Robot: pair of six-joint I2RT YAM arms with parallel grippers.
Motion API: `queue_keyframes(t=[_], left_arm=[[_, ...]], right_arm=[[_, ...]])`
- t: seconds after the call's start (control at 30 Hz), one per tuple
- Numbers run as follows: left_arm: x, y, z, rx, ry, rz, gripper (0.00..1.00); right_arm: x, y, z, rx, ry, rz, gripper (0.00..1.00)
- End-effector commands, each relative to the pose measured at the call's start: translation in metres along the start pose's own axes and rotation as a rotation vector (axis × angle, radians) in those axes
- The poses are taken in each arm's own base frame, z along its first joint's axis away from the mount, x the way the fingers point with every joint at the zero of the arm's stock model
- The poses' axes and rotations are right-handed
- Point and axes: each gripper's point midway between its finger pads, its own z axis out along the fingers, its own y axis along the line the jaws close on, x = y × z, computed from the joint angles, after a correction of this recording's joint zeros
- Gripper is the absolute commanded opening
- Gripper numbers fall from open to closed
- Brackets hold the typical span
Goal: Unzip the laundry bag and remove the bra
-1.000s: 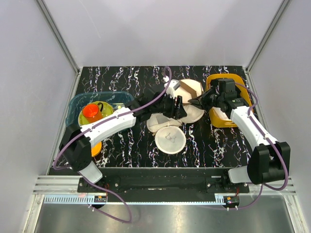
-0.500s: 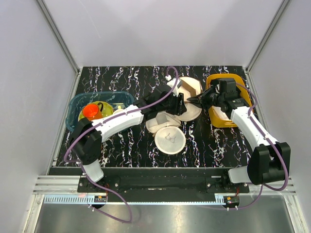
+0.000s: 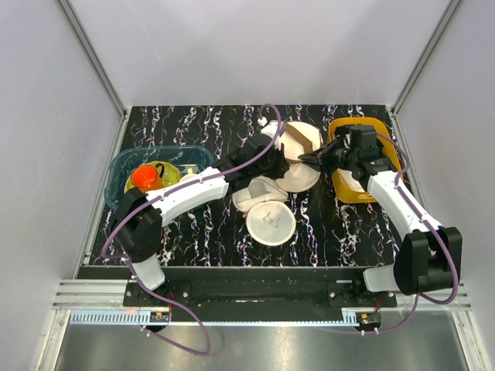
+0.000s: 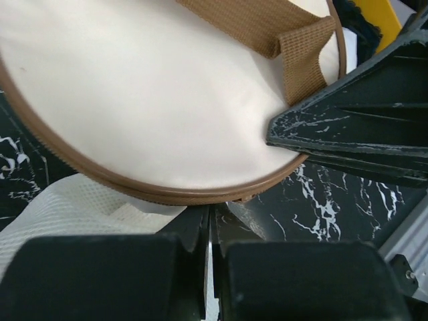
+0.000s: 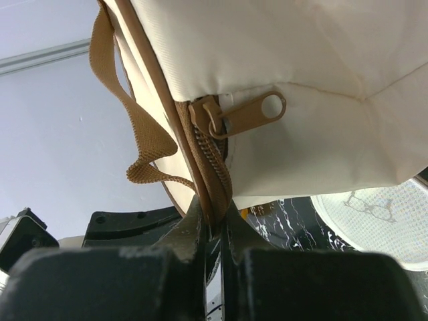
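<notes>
The laundry bag is cream with a brown zipper band and lies at the back middle of the table between my two grippers. In the left wrist view the laundry bag fills the frame, and my left gripper is shut with its tips at the bag's brown rim. In the right wrist view my right gripper is shut on the brown zipper band of the bag, just below the free zipper pull. In the top view my left gripper and right gripper flank the bag. The bra is hidden.
A whiter round mesh bag and a whitish triangular mesh bag lie in front of the laundry bag. A yellow tub stands under my right arm. A teal bin with an orange cup stands at the left.
My left gripper has moved toward the back along the bag's left side, and the bag's lower part has shifted with it. My right gripper has stayed nearly in place.
</notes>
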Motion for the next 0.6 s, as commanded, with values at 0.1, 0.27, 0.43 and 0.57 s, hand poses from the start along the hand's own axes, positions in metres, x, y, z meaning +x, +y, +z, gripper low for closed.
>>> queue_keyframes(t=[0.1,0.27,0.43,0.57], left_arm=[[-0.060,0.014,-0.039,-0.084,-0.196,-0.026,0.00],[-0.059,0.035,-0.055,-0.101,-0.194,-0.024,0.00],[-0.045,0.009,-0.060,0.060,-0.133,-0.025,0.00],[-0.028,-0.010,-0.061,0.099,-0.115,-0.019,0.12]], right_arm=[[0.012,0.002,-0.009,-0.050,0.040,-0.046,0.00],[0.015,-0.017,-0.007,-0.021,0.059,-0.033,0.00],[0.011,-0.011,-0.007,-0.028,0.047,-0.023,0.00],[0.006,0.002,-0.006,-0.042,0.057,0.067,0.00]])
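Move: The laundry bag hangs from the right hand's pinch on its rim, its middle some 3 cm ahead of that hand and 5 cm below. From the left hand, whose fingertips are at the near rim, its middle is about 3 cm ahead, 5 cm to the right and 5 cm below. The mesh pouch lies roughly 10 cm back and 8 cm left of the left hand, the white mesh disc 23 cm back and 4 cm left, both about 16 cm down. Leftward and up, slowly at first and then faster, the left hand finishes shutting its fingers at the bag's near rim and tugs away from the right hand, about 6 cm left and 4 cm up, ending clear of the rim. The right hand keeps its pinch and sinks some 3 cm, easing back a little. ##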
